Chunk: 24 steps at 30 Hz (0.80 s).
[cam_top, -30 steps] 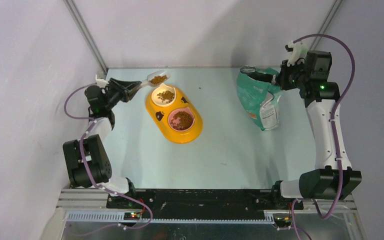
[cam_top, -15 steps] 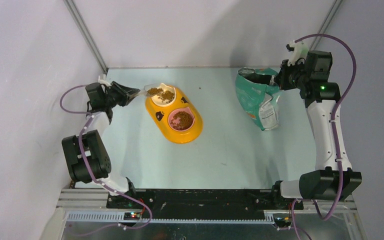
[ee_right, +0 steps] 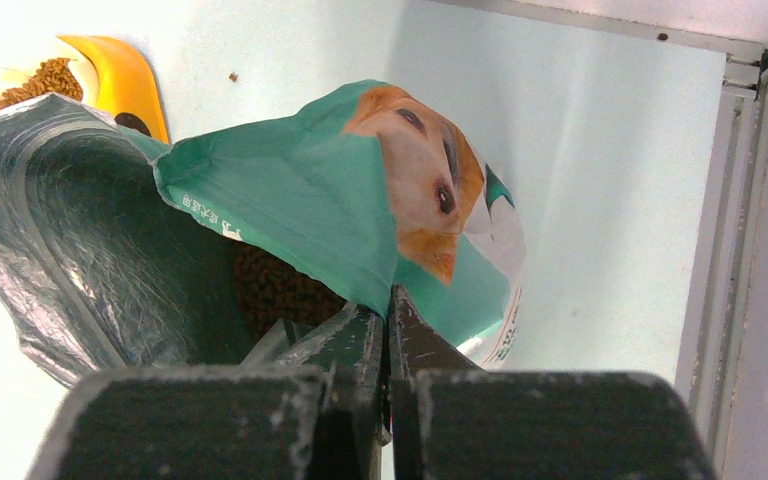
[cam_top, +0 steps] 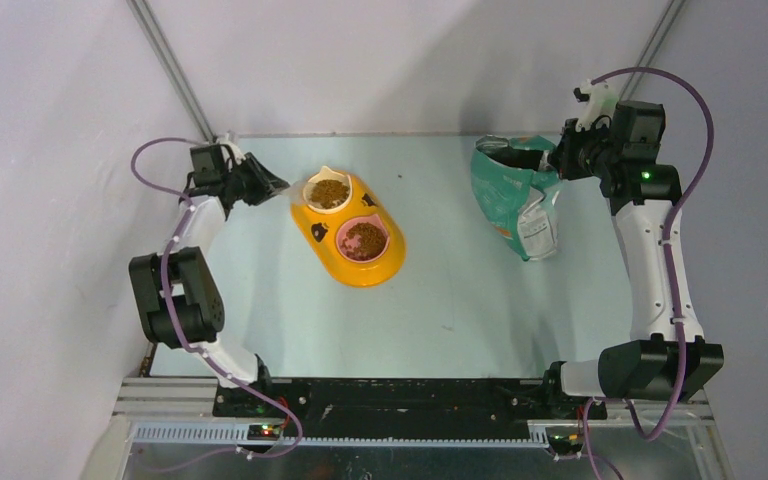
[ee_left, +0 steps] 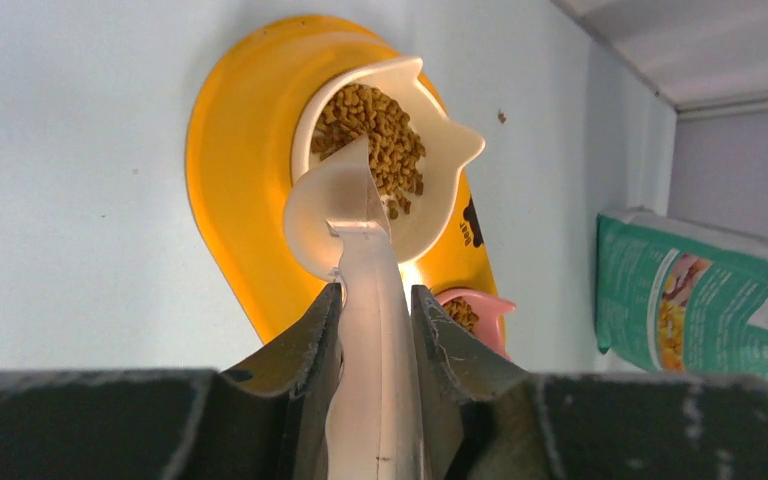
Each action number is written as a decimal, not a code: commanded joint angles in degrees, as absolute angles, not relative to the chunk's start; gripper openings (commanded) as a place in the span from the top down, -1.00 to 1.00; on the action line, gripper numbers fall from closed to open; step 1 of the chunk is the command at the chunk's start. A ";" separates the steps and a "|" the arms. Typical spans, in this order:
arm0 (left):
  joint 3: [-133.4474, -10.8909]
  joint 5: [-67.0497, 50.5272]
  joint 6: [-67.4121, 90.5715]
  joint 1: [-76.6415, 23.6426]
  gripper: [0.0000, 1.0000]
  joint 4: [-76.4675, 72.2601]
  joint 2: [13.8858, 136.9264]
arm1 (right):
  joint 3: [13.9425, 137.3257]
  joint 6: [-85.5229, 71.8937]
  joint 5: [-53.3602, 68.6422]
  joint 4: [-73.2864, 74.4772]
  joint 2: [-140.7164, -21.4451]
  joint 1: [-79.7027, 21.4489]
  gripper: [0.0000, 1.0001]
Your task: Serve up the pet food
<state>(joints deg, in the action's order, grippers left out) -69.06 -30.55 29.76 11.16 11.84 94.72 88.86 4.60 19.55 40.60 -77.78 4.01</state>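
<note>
Pet food fills the white bowl (cam_top: 329, 191) and the pink bowl (cam_top: 364, 240) of the yellow feeder (cam_top: 318, 232). My left gripper (cam_top: 268, 186) is shut on the handle of the clear scoop (ee_left: 345, 200). The scoop is turned on its side, with its mouth at the white bowl's near rim, and no kibble shows in it. In the left wrist view the heap of pet food (ee_left: 375, 140) lies just past the scoop. My right gripper (ee_right: 388, 300) is shut on the rim of the green pouch (cam_top: 510, 195), holding it open and upright. More pet food (ee_right: 270, 290) shows inside the pouch.
A single stray pellet (cam_top: 398, 178) lies on the table to the right of the feeder's back end. Grey walls close in the left, back and right sides, and the pouch stands near the right wall. The left arm's purple cable loops near the back left corner.
The left wrist has rolled and tipped the scoop. The kibble that was in the scoop now lies in the white bowl. The right gripper and pouch have stayed put.
</note>
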 commanded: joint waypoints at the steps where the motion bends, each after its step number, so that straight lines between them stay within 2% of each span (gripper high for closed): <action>1: -72.03 -27.57 23.01 8.73 1.00 15.88 94.00 | 92.11 4.35 19.69 39.02 -75.24 4.75 1.00; 7: -74.64 -23.33 15.56 3.68 1.00 21.43 91.37 | 91.94 4.31 19.75 39.15 -75.25 4.83 1.00; 14: -78.46 -8.22 2.34 -5.13 1.00 30.05 87.24 | 91.85 4.42 19.80 39.28 -75.18 4.83 1.00; 24: -77.29 -6.40 0.29 -6.50 1.00 28.78 80.08 | 91.67 4.37 20.12 39.29 -75.07 5.25 1.00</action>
<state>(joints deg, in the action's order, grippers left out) -76.38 -8.51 2.92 -6.68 28.84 84.27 88.86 4.54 19.75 40.60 -77.78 4.40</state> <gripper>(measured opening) 0.300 0.007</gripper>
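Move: The white bowl, where the empty scoop in the left hand already reaches, lies some 9 cm to this hand's right, about 3 cm ahead and roughly 9 cm below it. The pink bowl is about 18 cm to its right and 9 cm back at the same depth, and the middle of the yellow tray under both is 14 cm right, 4 cm back. From the right hand on the bag, the white bowl lies about 48 cm left, 9 cm ahead and 26 cm lower. Still pinching the scoop's handle, the left hand first swings about 6 cm to its right beside the white bowl, then mostly climbs, some 5 cm up while easing about 4 cm back. Along the way the wrist rolls some 35 degrees, left side rising, and turns a little clockwise, with the scoop's lip still over the bowl at the end. ##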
